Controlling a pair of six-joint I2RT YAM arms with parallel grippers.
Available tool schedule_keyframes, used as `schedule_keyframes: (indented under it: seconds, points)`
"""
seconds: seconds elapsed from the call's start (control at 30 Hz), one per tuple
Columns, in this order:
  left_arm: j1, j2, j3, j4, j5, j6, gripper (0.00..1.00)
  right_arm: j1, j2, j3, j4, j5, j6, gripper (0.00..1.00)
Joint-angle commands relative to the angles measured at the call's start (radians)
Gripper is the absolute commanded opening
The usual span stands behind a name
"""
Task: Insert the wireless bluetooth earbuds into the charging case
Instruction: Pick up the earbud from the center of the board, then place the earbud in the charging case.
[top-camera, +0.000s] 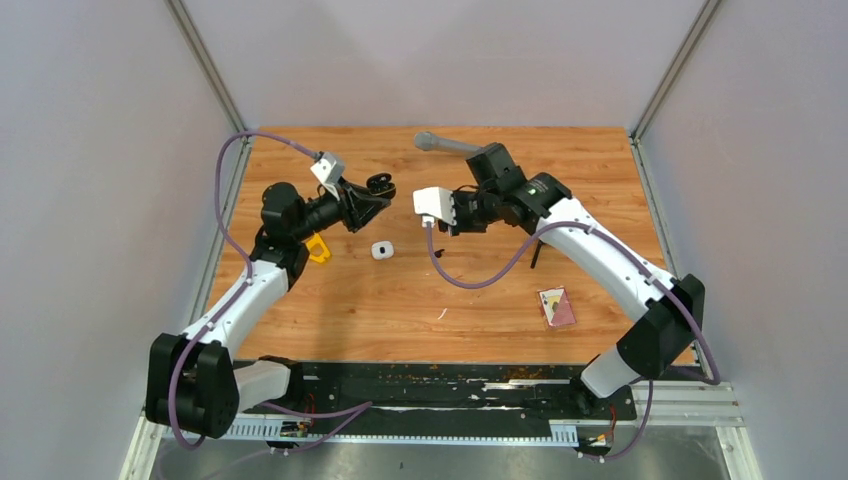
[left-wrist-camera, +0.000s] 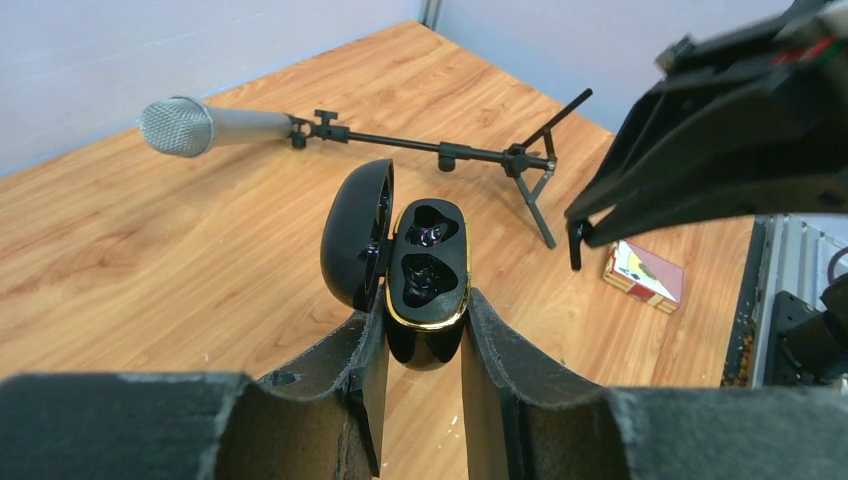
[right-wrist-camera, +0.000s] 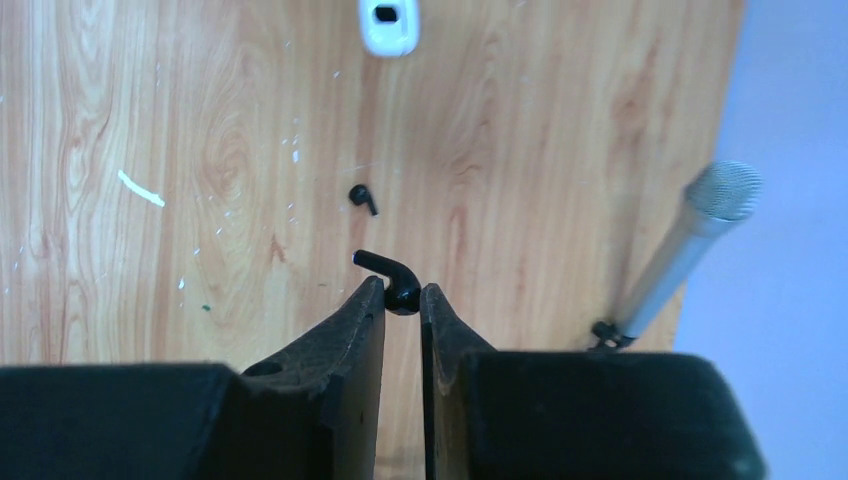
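Observation:
My left gripper (left-wrist-camera: 425, 310) is shut on a glossy black charging case (left-wrist-camera: 428, 270) with a gold rim, held above the table. Its lid (left-wrist-camera: 356, 232) is swung open to the left and both wells show dark. From above, the left gripper (top-camera: 372, 195) and the case (top-camera: 379, 184) sit left of centre. My right gripper (right-wrist-camera: 402, 290) is shut on a black earbud (right-wrist-camera: 390, 272), pinching its bulb while the stem sticks out to the left. A second black earbud (right-wrist-camera: 364, 197) lies on the wood just beyond. The right gripper (top-camera: 447, 226) hangs beside the case.
A small white case (right-wrist-camera: 388, 22) lies on the wood between the arms. A microphone (left-wrist-camera: 190, 127) on a black tripod lies across the back of the table. A red card box (top-camera: 557, 306) is at the right, a yellow object (top-camera: 318, 247) under the left arm, a white sliver (right-wrist-camera: 140, 188) near the front.

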Motion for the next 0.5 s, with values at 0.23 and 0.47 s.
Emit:
schedule_keyframes:
  seconds: [0.23,0.47]
  points:
    - [-0.085,0.009,0.013,0.034,0.055,0.046,0.00,0.048,-0.052,0.266,0.123,-0.010,0.143,0.00]
    - [-0.123,0.004,0.013,0.029,0.098,0.077,0.00,0.115,-0.027,0.306,0.098,0.023,0.087,0.00]
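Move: The open black charging case, held in the left fingers, lies about 13 cm left of the right hand, 4 cm ahead and 6 cm higher. On the table some 20 cm below the right hand, the other black earbud is about 3 cm ahead and 3 cm left, and the white case 4 cm ahead and 16 cm left. From the left hand, the held earbud is about 15 cm right, 3 cm back and 5 cm lower. Right hand raises its pinched earbud 15 cm, veering left, while the left carries the case 5 cm right-back. ##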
